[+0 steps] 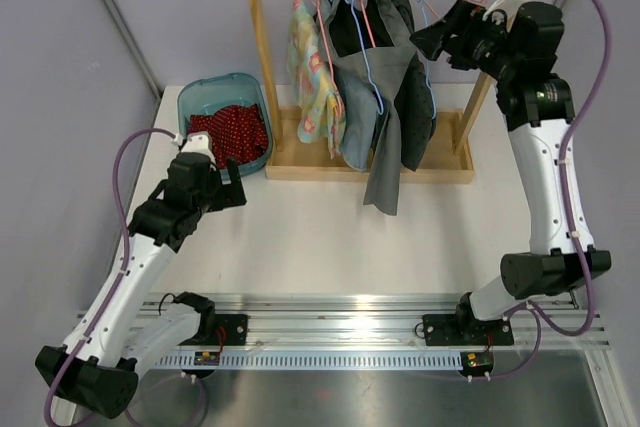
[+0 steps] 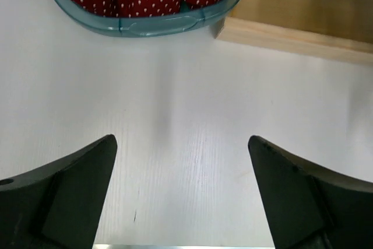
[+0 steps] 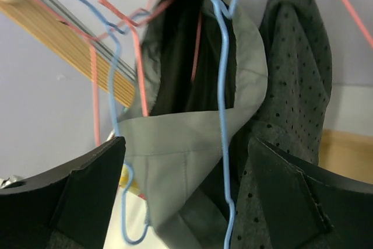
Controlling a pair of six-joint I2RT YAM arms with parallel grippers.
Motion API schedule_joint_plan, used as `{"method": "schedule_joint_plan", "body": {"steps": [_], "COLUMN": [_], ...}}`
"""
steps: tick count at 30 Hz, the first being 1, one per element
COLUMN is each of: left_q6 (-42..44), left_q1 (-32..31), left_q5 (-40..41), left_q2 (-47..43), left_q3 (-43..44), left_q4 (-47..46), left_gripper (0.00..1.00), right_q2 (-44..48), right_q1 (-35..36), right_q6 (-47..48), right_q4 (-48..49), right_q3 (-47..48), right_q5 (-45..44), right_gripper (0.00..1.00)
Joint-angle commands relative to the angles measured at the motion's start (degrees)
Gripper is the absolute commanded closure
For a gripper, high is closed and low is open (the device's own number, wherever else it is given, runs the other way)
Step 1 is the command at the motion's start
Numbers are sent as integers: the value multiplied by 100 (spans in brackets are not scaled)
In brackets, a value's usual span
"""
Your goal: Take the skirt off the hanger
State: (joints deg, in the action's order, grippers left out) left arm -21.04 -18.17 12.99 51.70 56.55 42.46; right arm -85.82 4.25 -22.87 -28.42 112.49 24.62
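On the wooden rack, a grey skirt-like garment (image 1: 383, 162) hangs from a blue wire hanger (image 1: 372, 67). In the right wrist view its open waist (image 3: 175, 138) is draped over that blue hanger (image 3: 221, 86). My right gripper (image 1: 428, 39) is raised at the rack, just right of the garments. It is open, and the grey cloth and hanger wire lie ahead between its fingers (image 3: 183, 141) without being gripped. My left gripper (image 1: 232, 192) hovers well above the table near the bin, open and empty (image 2: 182, 138).
A teal bin (image 1: 200, 92) at the back left holds a red white-dotted garment (image 1: 232, 132). A floral garment (image 1: 315, 77) and a dark dotted one (image 1: 415, 107) also hang on the rack, among pink hangers (image 3: 140, 80). The rack's wooden base (image 1: 430, 172) rests on the table.
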Motion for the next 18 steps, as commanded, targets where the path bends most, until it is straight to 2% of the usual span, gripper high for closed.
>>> {"method": "schedule_joint_plan", "body": {"steps": [1,5,8,11,12,14,15,16,18], "left_q6": [-94,-102,-85,-67,-67,-58,-58,-58,-15], "left_q1": [-37,-107,-142,-169,-186,-187,-195,-195,-195], "left_q5": [195,168,125,107,89,98,89,89,46], "left_q2": [-248,-319,-371,-345,-345,-354,-363,-380,-459], "left_q3": [-329,-382,-426,-435,-426,-426,-417,-426,-426], "left_q4": [-27,-35,-106,-132,-141,-150,-159,-167,-220], "left_gripper": [1,1,1,1,1,1,1,1,1], "right_q2": [-241,-496,-576,-620,-646,-699,-717,-743,-769], "right_q1": [172,234,243,260,252,252,260,260,252], "right_q6": [301,318,292,275,275,257,266,275,275], "right_q4": [-137,3,135,276,302,320,311,311,285], "right_q3": [344,169,-6,-174,-192,-183,-166,-113,-17], "right_q5": [-352,-624,-704,-731,-713,-705,-678,-652,-660], "right_gripper": [7,9,24,51,63,79,94,100,100]}}
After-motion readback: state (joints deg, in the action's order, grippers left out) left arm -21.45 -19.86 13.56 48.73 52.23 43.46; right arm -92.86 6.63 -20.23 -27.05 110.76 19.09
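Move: The near side wire of the blue hanger runs down ahead of the right hand's open fingers; the spot to grip is about 5 cm ahead, level left-right and 6 cm lower. On that hanger hangs the dark dotted skirt, its middle some 8 cm ahead, 2 cm left and 20 cm down. The grey garment is about 9 cm left and 9 cm ahead. From the left hand the wire is roughly 37 cm right, 20 cm ahead and 20 cm up. Down and forward together, about 6 and 5 cm, the right hand goes with its fingers wide open round the near side wire of the blue hanger, tipping down slightly. It slows to a near stop there, and the fingers close fully, pinching the thin wire between their tips in front of the dark dotted skirt. ##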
